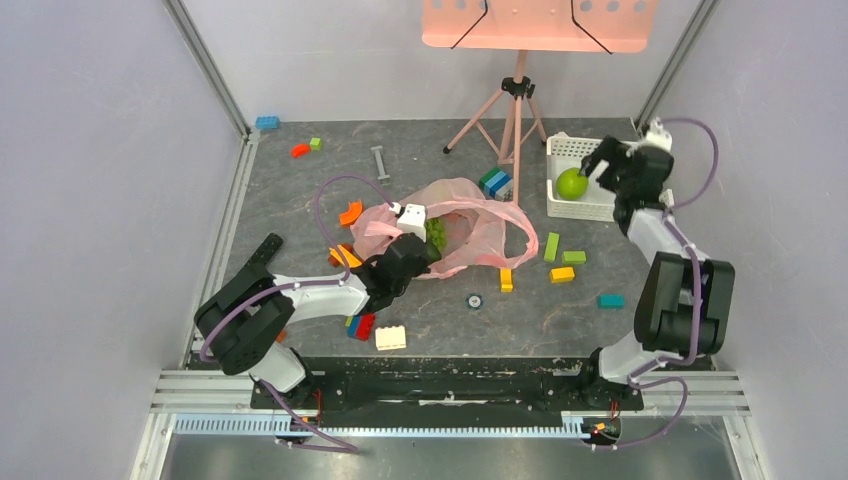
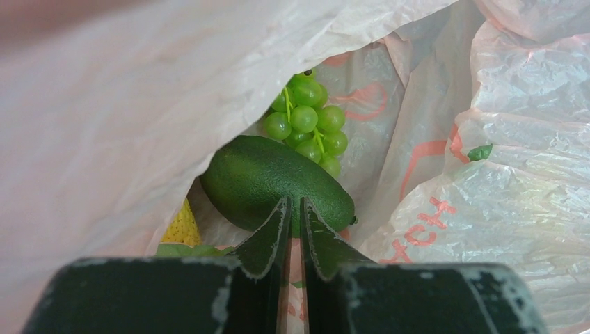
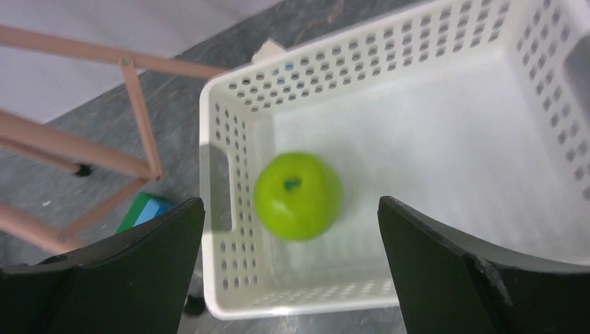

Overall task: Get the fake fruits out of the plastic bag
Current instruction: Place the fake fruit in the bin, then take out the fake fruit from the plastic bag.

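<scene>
The pink plastic bag (image 1: pixel 470 225) lies crumpled at the table's middle, and my left gripper (image 1: pixel 432 248) reaches into its mouth. Inside the plastic bag (image 2: pixel 487 139), my left gripper (image 2: pixel 295 203) is shut to a thin slit, its tips against a dark green avocado (image 2: pixel 271 177). Green grapes (image 2: pixel 307 122) lie just behind the avocado, and a yellow lemon (image 2: pixel 182 224) peeks out at its left. The grapes (image 1: pixel 436 232) also show from above. My right gripper (image 1: pixel 598 160) hangs wide open over the white basket (image 1: pixel 585 210). A blurred green apple (image 3: pixel 298 196) sits in the basket (image 3: pixel 445 56) below my right gripper (image 3: pixel 291 202).
A pink tripod (image 1: pixel 512 115) stands behind the bag, left of the basket. Building blocks lie scattered: yellow (image 1: pixel 562 274), green (image 1: pixel 551 246), teal (image 1: pixel 610 300), white (image 1: pixel 390 338), orange (image 1: pixel 350 212), and a blue-green one (image 1: pixel 495 182) by the tripod's foot.
</scene>
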`<state>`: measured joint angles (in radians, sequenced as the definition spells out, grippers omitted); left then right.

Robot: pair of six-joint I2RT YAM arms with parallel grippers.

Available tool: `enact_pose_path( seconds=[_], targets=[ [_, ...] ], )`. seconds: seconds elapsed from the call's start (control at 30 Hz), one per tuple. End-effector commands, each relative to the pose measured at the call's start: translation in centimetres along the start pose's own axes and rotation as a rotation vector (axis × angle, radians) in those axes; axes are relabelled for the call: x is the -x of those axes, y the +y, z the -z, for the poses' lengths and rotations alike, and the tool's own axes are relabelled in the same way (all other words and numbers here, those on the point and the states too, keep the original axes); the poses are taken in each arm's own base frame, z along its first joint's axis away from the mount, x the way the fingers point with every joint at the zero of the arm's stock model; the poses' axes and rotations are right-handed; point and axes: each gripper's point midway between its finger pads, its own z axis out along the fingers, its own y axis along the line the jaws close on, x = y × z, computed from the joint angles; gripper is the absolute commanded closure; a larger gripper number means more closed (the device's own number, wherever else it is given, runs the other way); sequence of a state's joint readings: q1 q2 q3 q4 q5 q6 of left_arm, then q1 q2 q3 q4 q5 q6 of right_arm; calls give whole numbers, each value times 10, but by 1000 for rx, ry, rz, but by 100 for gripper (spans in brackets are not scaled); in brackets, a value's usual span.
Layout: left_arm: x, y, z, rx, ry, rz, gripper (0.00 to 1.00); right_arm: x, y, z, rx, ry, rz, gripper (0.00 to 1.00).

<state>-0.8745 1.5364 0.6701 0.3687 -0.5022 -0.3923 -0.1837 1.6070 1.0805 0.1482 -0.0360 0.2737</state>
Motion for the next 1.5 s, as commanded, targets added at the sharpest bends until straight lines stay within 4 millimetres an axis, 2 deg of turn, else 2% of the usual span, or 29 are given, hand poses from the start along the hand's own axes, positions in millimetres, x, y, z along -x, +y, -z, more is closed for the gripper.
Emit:
enact_pose_path(
  seconds=[0.0,0.13,0.27,0.43,0.5,0.67,0.77,0.83,0.9,0.97,1.07,1.17,1.3,1.37,1.47],
  targets=[
    [18,5,0,34,-57,39,85,3,22,28,262,-120,-210,2],
    [18,5,0,31,-55,44,85,2,21,38,198,-108,-144,2],
    [17,3,-1,25,-51,46,85,16,21,61,112,-204,-62,2],
    [17,4,-1,26,-50,48,85,36,16,74,64,-238,-34,2],
    [17,4,-1,28,-50,46,85,41,19,83,129,-262,-14,2],
    [17,4,-1,27,-51,49,85,39,32,92,286,-292,-30,2],
    [18,4,-1,27,-53,49,85,43,46,102,384,-333,-54,2],
    [18,4,-1,28,-51,48,85,46,47,100,382,-317,-84,2],
    [18,4,-1,28,-51,50,85,44,42,89,339,-258,-105,2],
    [18,4,-1,28,-52,50,85,40,33,77,279,-198,-123,4],
    [18,4,-1,27,-51,50,85,33,24,70,220,-140,-118,2],
    [19,4,-1,31,-53,49,85,25,3,64,85,-70,-131,2],
    [17,5,-1,34,-50,47,85,17,-20,70,-58,-49,-182,2],
    [18,5,-1,35,-51,47,85,18,-19,76,-74,-33,-168,2],
    [17,5,-1,33,-50,48,85,23,-14,81,-87,3,-43,2]
  ],
)
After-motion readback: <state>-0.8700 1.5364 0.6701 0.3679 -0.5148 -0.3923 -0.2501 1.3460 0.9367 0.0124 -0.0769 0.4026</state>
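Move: The avocado, still in the plastic bag, lies about 36 cm to the left of my empty right hand, 12 cm back and 14 cm below. The green grapes are beside it, some 5 cm farther out. The green apple sits about 4 cm ahead of my right hand, 3 cm left and 13 cm down; the bin's middle is 5 cm ahead, 6 cm right and 13 cm down. The avocado is 3 cm straight ahead of my left hand, 4 cm lower. I draw my empty right hand back from the green apple, about 6 cm towards my base, fingers staying wide open. It dips nearly 4 cm at first, climbs to some 6 cm above its start while the fingers tip up and swing left, then sinks to about 2 cm above as they tip down again and swing back right; a slight roll, left side up, remains. ##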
